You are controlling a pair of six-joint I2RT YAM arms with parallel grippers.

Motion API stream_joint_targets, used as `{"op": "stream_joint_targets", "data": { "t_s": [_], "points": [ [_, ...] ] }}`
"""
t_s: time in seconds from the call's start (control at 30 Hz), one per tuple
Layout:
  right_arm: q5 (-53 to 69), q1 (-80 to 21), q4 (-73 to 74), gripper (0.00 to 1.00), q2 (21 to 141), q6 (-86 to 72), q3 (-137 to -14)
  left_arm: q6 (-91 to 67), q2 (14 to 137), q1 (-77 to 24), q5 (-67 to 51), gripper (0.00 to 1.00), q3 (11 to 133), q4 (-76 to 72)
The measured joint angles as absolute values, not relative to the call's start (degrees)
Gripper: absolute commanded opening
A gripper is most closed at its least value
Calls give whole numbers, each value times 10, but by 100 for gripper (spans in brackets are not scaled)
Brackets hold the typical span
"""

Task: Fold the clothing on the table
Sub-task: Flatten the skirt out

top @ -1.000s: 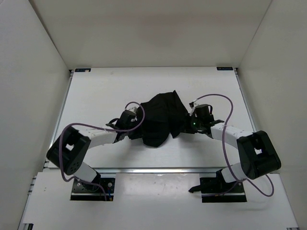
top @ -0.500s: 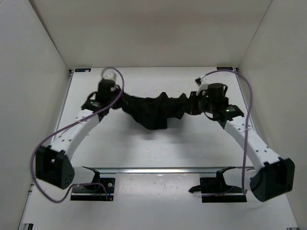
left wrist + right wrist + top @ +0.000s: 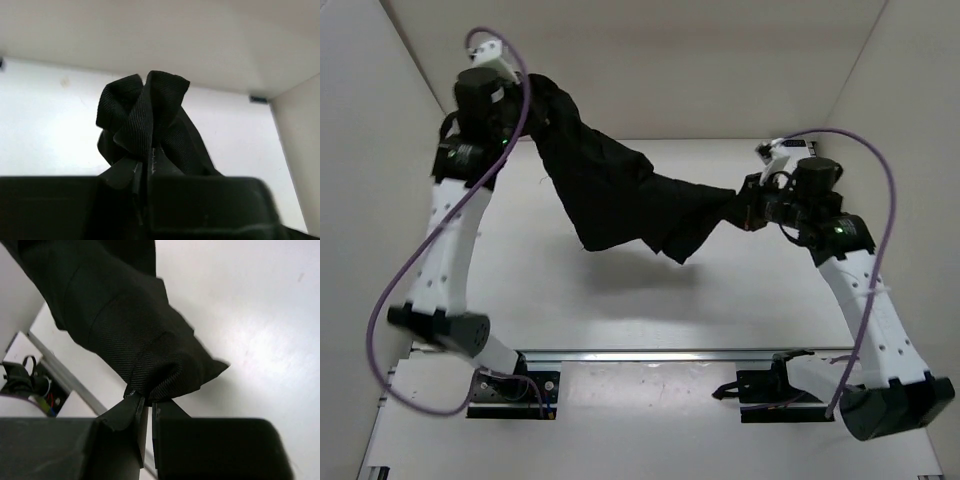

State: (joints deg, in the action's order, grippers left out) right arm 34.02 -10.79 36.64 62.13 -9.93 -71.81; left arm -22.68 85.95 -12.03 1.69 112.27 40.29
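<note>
The black clothing (image 3: 620,195) hangs in the air above the white table (image 3: 740,290), stretched between both arms and sagging in the middle. High at the back left, my left gripper (image 3: 527,95) is shut on one bunched end of the clothing (image 3: 145,120). My right gripper (image 3: 745,205) is lower at the right and shut on the other end, where the clothing (image 3: 125,325) bunches at its fingertips (image 3: 134,402). The lowest fold hangs just above the table at the centre.
White walls enclose the table on the left, back and right. A metal rail (image 3: 650,353) runs along the near edge, with both arm bases in front of it. Purple cables loop off both arms.
Both arms have risen and spread apart, lifting the clothing off the table. The left gripper shut on it and climbed to the back left; the right moved right and up.
</note>
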Motion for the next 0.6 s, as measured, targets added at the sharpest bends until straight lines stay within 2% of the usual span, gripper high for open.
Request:
{"op": "stream_joint_targets", "data": {
  "t_s": [0.07,0.1,0.23,0.33,0.43,0.5,0.6],
  "points": [
    [339,-120,357,0,649,-106,-683,-215,938,-118,7,45,1136,402],
    [336,-125,350,0,665,-110,-661,-211,983,-116,-3,50,1137,401],
    [326,-149,334,0,704,-134,-557,-207,1135,-103,-36,56,1122,412],
    [321,-160,316,0,711,-147,-507,-206,1160,-99,-49,59,1005,406],
    [314,-165,287,0,720,-156,-477,-214,1089,-109,-58,62,832,391],
    [312,-165,269,0,731,-162,-466,-226,987,-134,-64,63,716,376],
    [308,-165,252,0,748,-166,-462,-251,843,-181,-82,63,609,335]
  ]
}}
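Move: Both grippers already pinch the skirt, which hangs between them; its sagging middle is about 14 cm right of the left hand, 8 cm nearer the base and 20 cm lower. The bare table meant for it is centred some 21 cm to that hand's right, 5 cm back and 43 cm below. From the right hand that spot is about 13 cm left, 9 cm ahead and 30 cm down, the skirt's middle 19 cm left, 5 cm ahead and 7 cm lower. The left hand flings its end of the skirt forward about 10 cm while plunging towards the table, its fingers opening almost at once to let the cloth go, then draws back low past its starting reach, roughly 35 cm down in all before a small rise, pitched some 45 degrees more downward. The right hand keeps its pinch and lowers its end with it by about 20 cm, quickly at first and then easing, easing back slightly and tipping about 30 degrees down. ##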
